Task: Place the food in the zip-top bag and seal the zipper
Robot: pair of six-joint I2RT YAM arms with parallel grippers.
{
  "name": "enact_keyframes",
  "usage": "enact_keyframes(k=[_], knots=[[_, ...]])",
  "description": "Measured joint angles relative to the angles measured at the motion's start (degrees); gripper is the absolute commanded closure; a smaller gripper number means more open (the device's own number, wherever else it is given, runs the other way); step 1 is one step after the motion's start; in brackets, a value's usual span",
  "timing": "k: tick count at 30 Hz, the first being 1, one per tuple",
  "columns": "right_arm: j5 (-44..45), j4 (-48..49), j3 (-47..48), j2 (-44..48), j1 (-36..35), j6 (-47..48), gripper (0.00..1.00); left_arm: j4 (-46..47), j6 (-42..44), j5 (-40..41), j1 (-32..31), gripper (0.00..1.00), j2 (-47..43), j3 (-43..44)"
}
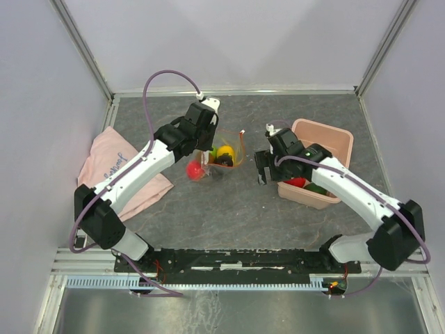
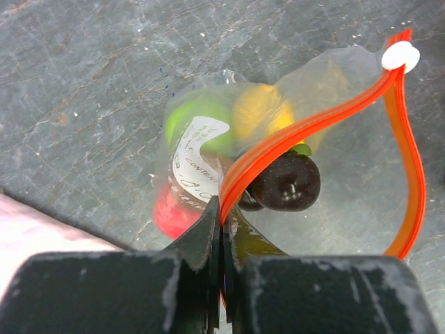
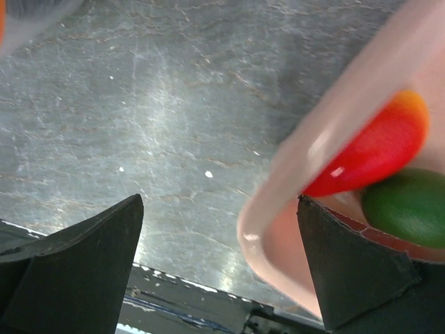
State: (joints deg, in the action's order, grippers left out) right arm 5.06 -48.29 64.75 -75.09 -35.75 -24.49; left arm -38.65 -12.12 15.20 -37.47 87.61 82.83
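Observation:
The zip-top bag stands on the grey table with its mouth open. Its red-orange zipper bows into a loop that ends at a white piece. Inside lie yellow food, green food, red food and a dark purple piece. My left gripper is shut on the zipper strip at the mouth's near end. My right gripper stands open over the corner of the pink bin, with nothing between its fingers. A red-orange food piece and a green one lie in that bin.
The pink bin sits at the right of the table, under my right arm. A pink cloth lies at the left, partly under my left arm. Grey walls and metal rails border the table.

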Motion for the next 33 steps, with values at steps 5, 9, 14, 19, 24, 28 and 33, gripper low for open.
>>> enact_keyframes(k=[5,9,14,19,24,28,33], knots=[[-4.0,6.3,1.8,-8.7,0.7,-1.8,0.01,-0.2,-0.4,2.0,0.1,0.97,-0.7,-0.7],[-7.2,13.0,5.0,-14.0,2.4,-3.2,0.01,-0.4,-0.4,3.0,0.4,0.97,-1.4,-1.0],[-9.1,21.8,10.5,-20.3,7.4,-5.5,0.01,-0.6,-0.4,4.0,0.6,0.97,-2.4,-1.7],[-8.7,26.0,15.6,-25.0,13.5,-6.2,0.01,-0.8,-0.5,4.3,0.8,0.97,-3.6,-1.9],[-8.6,26.7,20.2,-28.3,18.3,-6.2,0.01,-0.8,-0.5,4.3,0.8,0.97,-3.8,-1.9],[-9.0,25.1,20.5,-27.7,20.5,-4.7,0.01,-0.9,-0.5,4.3,0.8,0.97,-3.8,-1.9],[-7.4,17.6,20.4,-23.9,20.8,-1.0,0.00,-1.1,-0.5,4.3,0.9,0.97,-3.8,-1.9]])
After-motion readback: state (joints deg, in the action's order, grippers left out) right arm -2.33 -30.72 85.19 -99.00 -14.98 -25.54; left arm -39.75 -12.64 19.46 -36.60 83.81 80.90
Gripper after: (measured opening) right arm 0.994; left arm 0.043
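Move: The pink bin's middle lies about 14 cm to the right of the right hand and 4 cm ahead, some 8 cm below it, with its near-left corner showing between the open fingers. In the bin, the red fruit is about 9 cm right, level with the hand, and the green fruit some 14 cm right and 3 cm back. The filled bag is roughly 16 cm left and 4 cm ahead. From the left hand, the bin's middle is about 35 cm right and 3 cm back. The bin's left wall seems to be hooked by the wide-open right gripper, which dips a little, goes forward and left, then sweeps on forward and back to the right along that side, over 20 cm out in all, before easing back a few centimetres over the bin's far part. The wrist turns clockwise nearly 20 degrees. The left hand keeps its pinch on the bag's rim, carrying it a couple of centimetres left and slightly up. ##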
